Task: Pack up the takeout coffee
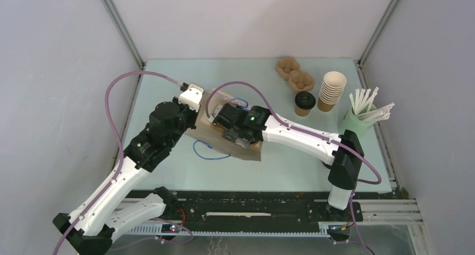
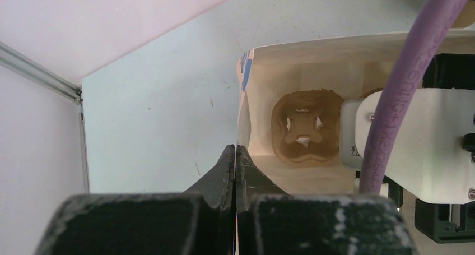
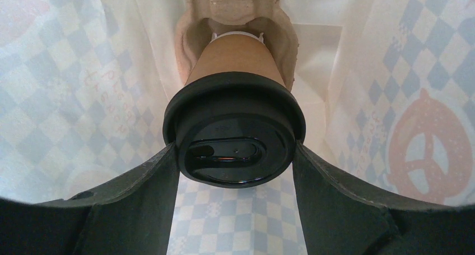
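A paper bag (image 1: 249, 149) stands upright at the table's middle, mouth up. My left gripper (image 2: 235, 152) is shut on the bag's rim (image 2: 242, 103) and holds the mouth apart. Deep inside lies a brown pulp cup carrier (image 2: 307, 129). My right gripper (image 3: 235, 151) has reached into the bag and is shut on a takeout coffee (image 3: 235, 70), one finger on each side of its black lid (image 3: 232, 137). The cup's base sits in a pocket of the carrier (image 3: 238, 5). A second lidded takeout coffee (image 1: 304, 102) stands upright on the table at the back right.
A tall stack of lidless brown cups (image 1: 331, 91) stands beside the second coffee. Two spare pulp carriers (image 1: 295, 74) lie behind it. A green cup of wrapped straws (image 1: 364, 116) stands at the right edge. The bag's blue cord handles (image 1: 210, 154) stick out from its rim.
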`<state>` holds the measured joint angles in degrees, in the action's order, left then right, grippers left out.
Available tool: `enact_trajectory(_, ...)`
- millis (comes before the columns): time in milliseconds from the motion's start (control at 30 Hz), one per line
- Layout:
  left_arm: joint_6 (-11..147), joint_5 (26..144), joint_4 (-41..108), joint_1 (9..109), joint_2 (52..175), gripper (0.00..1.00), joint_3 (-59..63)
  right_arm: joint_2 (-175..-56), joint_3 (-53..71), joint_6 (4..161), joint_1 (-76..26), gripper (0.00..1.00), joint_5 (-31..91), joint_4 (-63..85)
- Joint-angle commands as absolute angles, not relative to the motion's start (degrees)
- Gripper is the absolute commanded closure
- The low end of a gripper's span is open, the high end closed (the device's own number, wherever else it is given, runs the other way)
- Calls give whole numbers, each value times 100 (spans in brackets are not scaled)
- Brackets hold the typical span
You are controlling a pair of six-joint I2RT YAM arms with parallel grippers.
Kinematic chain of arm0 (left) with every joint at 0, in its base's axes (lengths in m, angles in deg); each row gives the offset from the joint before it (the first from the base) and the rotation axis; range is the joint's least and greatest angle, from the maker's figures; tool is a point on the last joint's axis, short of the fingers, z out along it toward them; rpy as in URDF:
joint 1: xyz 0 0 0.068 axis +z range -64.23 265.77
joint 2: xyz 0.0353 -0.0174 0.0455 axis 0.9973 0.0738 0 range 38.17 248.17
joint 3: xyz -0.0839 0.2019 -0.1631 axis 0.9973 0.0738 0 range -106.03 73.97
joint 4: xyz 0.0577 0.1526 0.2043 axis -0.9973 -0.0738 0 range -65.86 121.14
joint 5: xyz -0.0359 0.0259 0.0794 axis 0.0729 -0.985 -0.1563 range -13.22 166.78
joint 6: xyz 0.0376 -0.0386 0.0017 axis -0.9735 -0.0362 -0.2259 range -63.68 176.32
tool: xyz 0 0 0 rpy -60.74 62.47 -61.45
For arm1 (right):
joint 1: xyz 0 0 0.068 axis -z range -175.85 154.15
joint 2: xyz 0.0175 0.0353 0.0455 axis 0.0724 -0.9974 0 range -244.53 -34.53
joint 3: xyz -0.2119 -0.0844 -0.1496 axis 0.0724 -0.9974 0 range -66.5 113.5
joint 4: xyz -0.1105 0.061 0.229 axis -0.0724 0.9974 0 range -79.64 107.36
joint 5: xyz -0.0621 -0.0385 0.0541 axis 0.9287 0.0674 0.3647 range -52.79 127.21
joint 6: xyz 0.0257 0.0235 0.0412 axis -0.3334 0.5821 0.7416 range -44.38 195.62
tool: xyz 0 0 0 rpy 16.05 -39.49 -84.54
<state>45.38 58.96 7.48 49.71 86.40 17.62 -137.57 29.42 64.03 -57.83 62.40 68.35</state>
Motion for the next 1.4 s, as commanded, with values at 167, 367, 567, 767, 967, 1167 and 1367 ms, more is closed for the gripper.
enact_trajectory(167, 4411, 5801, 917, 4937, 8581, 100, 1464, -13353, 2396, 6430, -5755, 100, 6590, 5979)
enact_trajectory(367, 4444, 5844, 904, 4929, 8563, 100, 1504, -13334, 2013, 6350, -5688, 100, 6666, 5460)
enact_trajectory(567, 4580, 5883, 747, 4930, 8537, 100, 1485, -13351, 1928, 6211, -5590, 100, 6309, 5348)
enact_trajectory(767, 4943, 5864, 112, 4934, 8563, 100, 1262, -13491, 2061, 6118, -5404, 100, 5703, 5517)
enact_trajectory(967, 5467, 5719, -564, 4932, 8780, 99, 853, -13929, 2647, 5990, -5153, 100, 5195, 5930)
enact_trajectory(1167, 5893, 5456, -1282, 4945, 9122, 82, 304, -14280, 3062, 5882, -4946, 100, 4632, 6122)
enact_trajectory(1367, 6272, 4925, -2112, 4947, 9497, 49, -435, -14551, 3342, 5775, -4820, 100, 4229, 6167)
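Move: The carrier pocket that the capped coffee cup is being worked into lies about 4 cm ahead, 1 cm left and 8 cm below the right hand, which still pinches the lid. The empty pocket stands roughly 7 cm ahead and 9 cm left of this hand, at similar depth; another capped cup is some 13 cm ahead, 20 cm right, 12 cm lower. The left fingers are shut on the paper bag's rim; the cup's pocket is about 19 cm right of them, 2 cm ahead, 20 cm below. The cup, its lid still firmly between the right fingers, is taken down about 3 cm into its pocket inside the bag, then mostly forward with some left, 4 cm forward in all, as the wrist tips a little steeper. Late on, the left hand eases down and back, tips downward some 15 degrees, opens nearly halfway and lets go of the bag's rim, rising again. ##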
